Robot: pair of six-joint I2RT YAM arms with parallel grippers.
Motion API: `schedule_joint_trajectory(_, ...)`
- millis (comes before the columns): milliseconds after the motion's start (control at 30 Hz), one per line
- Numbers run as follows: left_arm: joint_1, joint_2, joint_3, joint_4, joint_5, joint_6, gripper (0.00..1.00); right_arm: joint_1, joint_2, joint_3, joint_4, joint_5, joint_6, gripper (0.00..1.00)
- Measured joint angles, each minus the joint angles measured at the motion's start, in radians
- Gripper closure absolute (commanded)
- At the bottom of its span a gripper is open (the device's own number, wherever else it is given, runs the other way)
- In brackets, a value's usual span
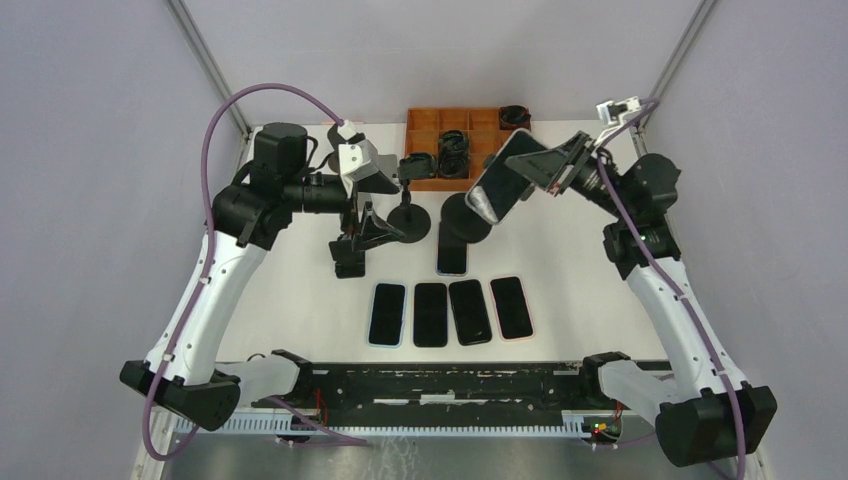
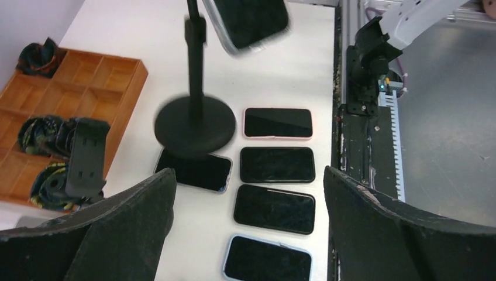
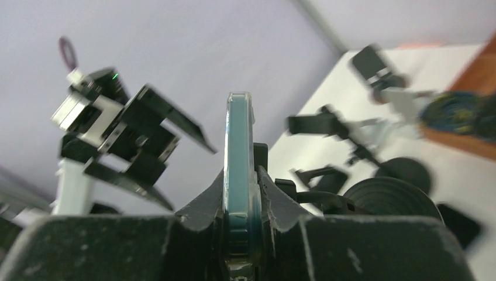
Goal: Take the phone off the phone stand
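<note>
The phone (image 1: 503,176), in a teal case, hangs tilted above the black phone stand (image 1: 464,224), which has a round base. My right gripper (image 1: 537,170) is shut on the phone's front and back faces; in the right wrist view the phone (image 3: 239,158) stands edge-on between the pads. In the left wrist view the phone (image 2: 250,21) is beside the top of the stand's pole (image 2: 195,55). I cannot tell whether the stand's clamp still touches it. My left gripper (image 1: 365,240) is open and empty, left of the stand and above the table (image 2: 248,173).
A row of several dark phones (image 1: 450,312) lies near the front, and another phone (image 1: 452,258) lies partly under the stand's base. A second, empty stand (image 1: 409,213) is beside my left gripper. An orange compartment tray (image 1: 450,135) with coiled cables sits at the back.
</note>
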Motion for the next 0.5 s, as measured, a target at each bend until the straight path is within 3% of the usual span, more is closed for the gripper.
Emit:
schedule_joint_trajectory(167, -0.041, -0.002, -0.029, 0.073, 0.033, -0.038, 0.0, 0.209, -0.009, -0.048, 0.1, -0.016, 0.121, 1.0)
schedule_joint_trajectory(500, -0.103, -0.03, -0.124, 0.192, 0.058, -0.162, 0.01, 0.43, 0.005, -0.048, 0.328, 0.006, 0.258, 1.0)
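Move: The left gripper, open and pointing right, has the pole of the lifted phone stand about 17 cm to its right, some 8 cm ahead and 9 cm lower. The right hand, pinching the phone that is still clamped to that stand, has the left gripper about 23 cm to its left, 7 cm back and 5 cm lower. An empty black stand stands 17 cm ahead of the left hand, 24 cm lower; a loose phone lies 13 cm to its right, 12 cm ahead, on the table 36 cm down. Keeping its pinch on the phone's edge, the right hand swings phone and stand back and to the left by some 15 cm, rising about 4 cm at the end, and turns them roughly 30 degrees counter-clockwise so the pole comes up to the left gripper's fingers. The left hand, still wide open, eases about 3 cm to the right and about as far back, towards the pole. ##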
